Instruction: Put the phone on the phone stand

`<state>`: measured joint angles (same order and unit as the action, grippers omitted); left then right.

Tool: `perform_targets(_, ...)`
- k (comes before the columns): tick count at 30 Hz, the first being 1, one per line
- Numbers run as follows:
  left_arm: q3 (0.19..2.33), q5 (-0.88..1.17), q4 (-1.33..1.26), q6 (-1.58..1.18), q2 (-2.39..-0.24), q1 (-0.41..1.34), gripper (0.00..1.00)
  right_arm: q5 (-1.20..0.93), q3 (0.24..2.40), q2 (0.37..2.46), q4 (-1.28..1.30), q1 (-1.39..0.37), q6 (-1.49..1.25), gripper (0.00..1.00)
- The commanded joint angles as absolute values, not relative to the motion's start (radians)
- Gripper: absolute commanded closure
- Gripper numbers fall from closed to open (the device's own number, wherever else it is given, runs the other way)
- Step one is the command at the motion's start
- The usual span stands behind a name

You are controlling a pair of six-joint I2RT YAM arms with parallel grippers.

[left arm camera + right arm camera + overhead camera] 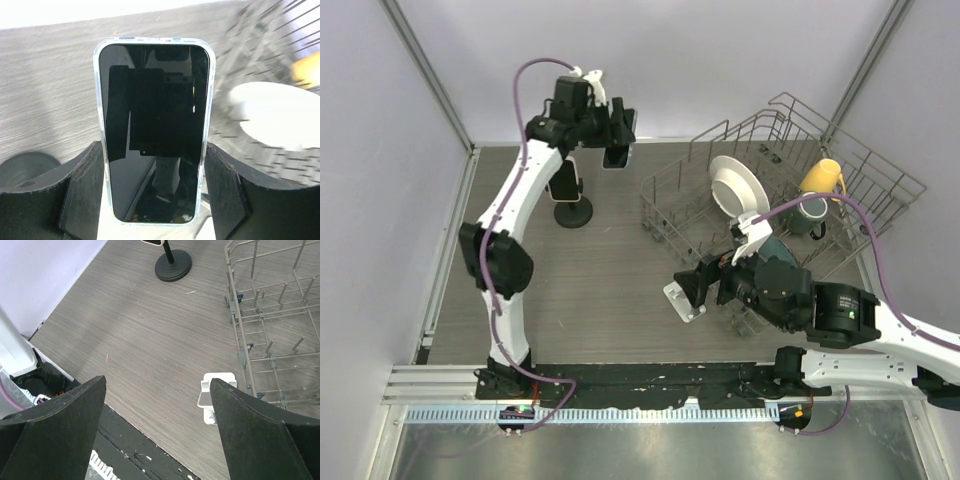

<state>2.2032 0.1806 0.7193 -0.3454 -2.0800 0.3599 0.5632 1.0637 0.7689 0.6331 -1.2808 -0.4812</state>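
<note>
The phone (pixel 152 130) has a dark screen and a clear case. It stands upright between the fingers (pixel 75 190) of my left gripper (pixel 152 145), which is shut on its lower sides. From above, the left gripper (pixel 615 125) holds the phone (pixel 616 150) in the air at the back of the table, just right of and behind the phone stand (pixel 570 200). The stand is black with a round base (pixel 27 170) and shows in the right wrist view as well (pixel 172 265). My right gripper (pixel 700 283) hangs open over the front right (pixel 157 382), holding nothing.
A wire dish rack (pixel 770 170) fills the right side, with a white plate (pixel 738 190), a yellow mug (pixel 820 178) and a dark mug (pixel 807 215) in it. A small white plastic piece (pixel 216 395) lies by the rack's near corner. Walls enclose the left and the back.
</note>
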Motion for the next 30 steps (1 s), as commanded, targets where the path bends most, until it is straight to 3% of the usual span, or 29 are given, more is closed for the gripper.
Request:
perform_targets(1,2.085,0.394,0.482,-0.478,-1.863,0.319,1.00,0.633,1.045,0.781,0.548,-1.279,-0.515,0.10)
perform_targets(12,1.642,0.713,0.015,-0.837,-1.485,0.276,1.00,0.612,1.054,0.867,0.515,-1.279,-0.505,0.09)
perform_targets(17,1.357,0.713,-0.199,-1.133,-1.304,0.242,1.00,0.612,1.031,0.871,0.376,-1.279,-0.381,0.09)
perform_targets(21,1.174,0.680,-0.394,-1.351,-1.210,0.235,1.00,0.608,1.080,0.998,0.263,-1.281,-0.236,0.10)
perform_targets(30,0.936,0.600,-0.485,-1.540,-1.039,0.224,1.00,0.699,1.106,1.212,-0.259,-1.315,0.033,0.11)
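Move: The left hand already holds the second phone; the open right gripper it goes to waits roughly 36 cm back, 14 cm to its right and 5 cm higher. From the left hand, the black stand with the first phone is about 11 cm left and 2 cm back, well below. From the right hand, the held phone is some 36 cm ahead and 14 cm left, and the white phone stand about 7 cm ahead, 1 cm left, 26 cm down. Left hand brings its phone back about 20 cm and up, rolling; open right hand reaches left towards it. ##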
